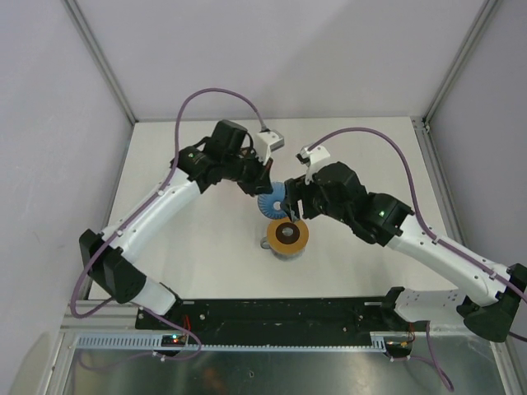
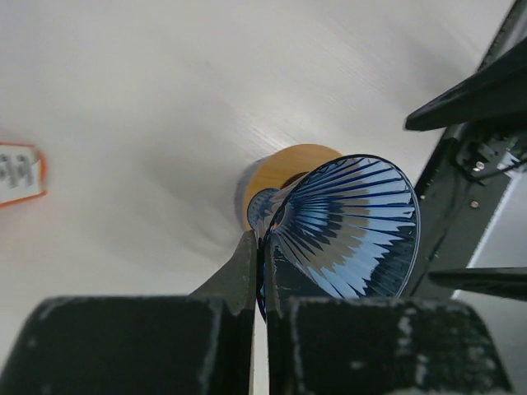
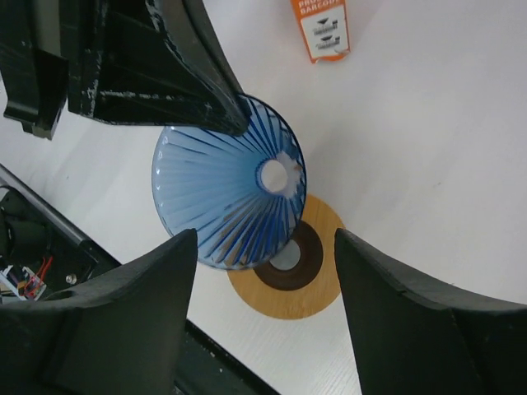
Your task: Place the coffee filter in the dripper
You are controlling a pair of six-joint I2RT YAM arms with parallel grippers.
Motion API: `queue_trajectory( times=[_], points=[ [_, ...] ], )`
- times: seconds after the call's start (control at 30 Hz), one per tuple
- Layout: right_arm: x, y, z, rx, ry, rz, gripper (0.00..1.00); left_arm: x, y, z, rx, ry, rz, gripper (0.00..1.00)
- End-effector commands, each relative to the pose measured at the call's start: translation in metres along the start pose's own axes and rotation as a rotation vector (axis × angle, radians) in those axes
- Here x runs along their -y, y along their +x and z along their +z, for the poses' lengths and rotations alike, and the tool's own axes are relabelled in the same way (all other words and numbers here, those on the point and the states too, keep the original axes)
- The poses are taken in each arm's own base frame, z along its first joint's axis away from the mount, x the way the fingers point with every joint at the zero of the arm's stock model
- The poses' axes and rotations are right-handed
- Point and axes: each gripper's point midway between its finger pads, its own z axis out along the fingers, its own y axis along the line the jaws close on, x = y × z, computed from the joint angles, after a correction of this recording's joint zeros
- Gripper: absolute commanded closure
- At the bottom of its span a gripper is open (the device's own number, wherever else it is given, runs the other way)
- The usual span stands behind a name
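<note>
The dripper (image 2: 354,226), a blue translucent ribbed cone, hangs tilted in the air with my left gripper (image 2: 263,263) shut on its wall at the wide rim. From above, the dripper (image 1: 272,200) sits between both wrists at the table's middle. In the right wrist view the dripper (image 3: 226,193) shows its inside and its bottom hole, with the left fingers (image 3: 189,74) clamped on its rim. My right gripper (image 3: 263,240) stands open just beside and below the cone with the cone lined up between its jaws, and from above the right gripper (image 1: 291,212) is close to the cup. The coffee filter is out of view.
A grey cup with an orange-tan ring top (image 1: 286,237) stands on the table just under the dripper; the ring top (image 3: 309,276) is partly covered by the cone. A small orange box with a white label (image 3: 324,29) lies further off. A black rail (image 1: 280,313) runs along the near edge.
</note>
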Motion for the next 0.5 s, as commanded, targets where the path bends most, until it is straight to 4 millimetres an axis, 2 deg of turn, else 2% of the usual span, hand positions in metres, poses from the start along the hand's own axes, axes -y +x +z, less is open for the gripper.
queue_trajectory(
  times=[0.0, 0.13, 0.27, 0.33, 0.47],
  points=[
    [-0.007, 0.000, -0.011, -0.031, -0.021, 0.034, 0.31, 0.033, -0.010, 0.006, -0.009, 0.119, -0.011, 1.00],
    [0.002, 0.012, -0.009, -0.081, 0.031, 0.046, 0.42, 0.051, -0.010, 0.012, -0.028, 0.189, -0.017, 1.00],
    [0.013, 0.020, -0.008, -0.116, 0.083, 0.064, 0.64, 0.061, -0.008, 0.012, -0.038, 0.241, -0.038, 1.00],
    [0.019, 0.024, -0.007, -0.137, 0.110, 0.071, 0.67, 0.066, -0.006, 0.013, -0.047, 0.267, -0.065, 1.00],
    [0.031, 0.032, -0.003, -0.174, 0.167, 0.068, 0.68, 0.071, -0.006, 0.010, -0.048, 0.292, -0.080, 1.00]
  ],
)
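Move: The left hand already pinches the blue dripper, whose middle lies about 3 cm right, 2 cm back and 2 cm below its pads. From the right hand the dripper is some 6 cm left, 3 cm ahead and 4 cm lower. The wooden ring on the jug sits about 2 cm back, 4 cm left and 16 cm below the right hand; from the left hand it is 6 cm back, 6 cm right and 14 cm down. Left hand carries the dripper 5 cm back-right towards the ring; right hand sinks 4 cm, narrowing around its rim. ##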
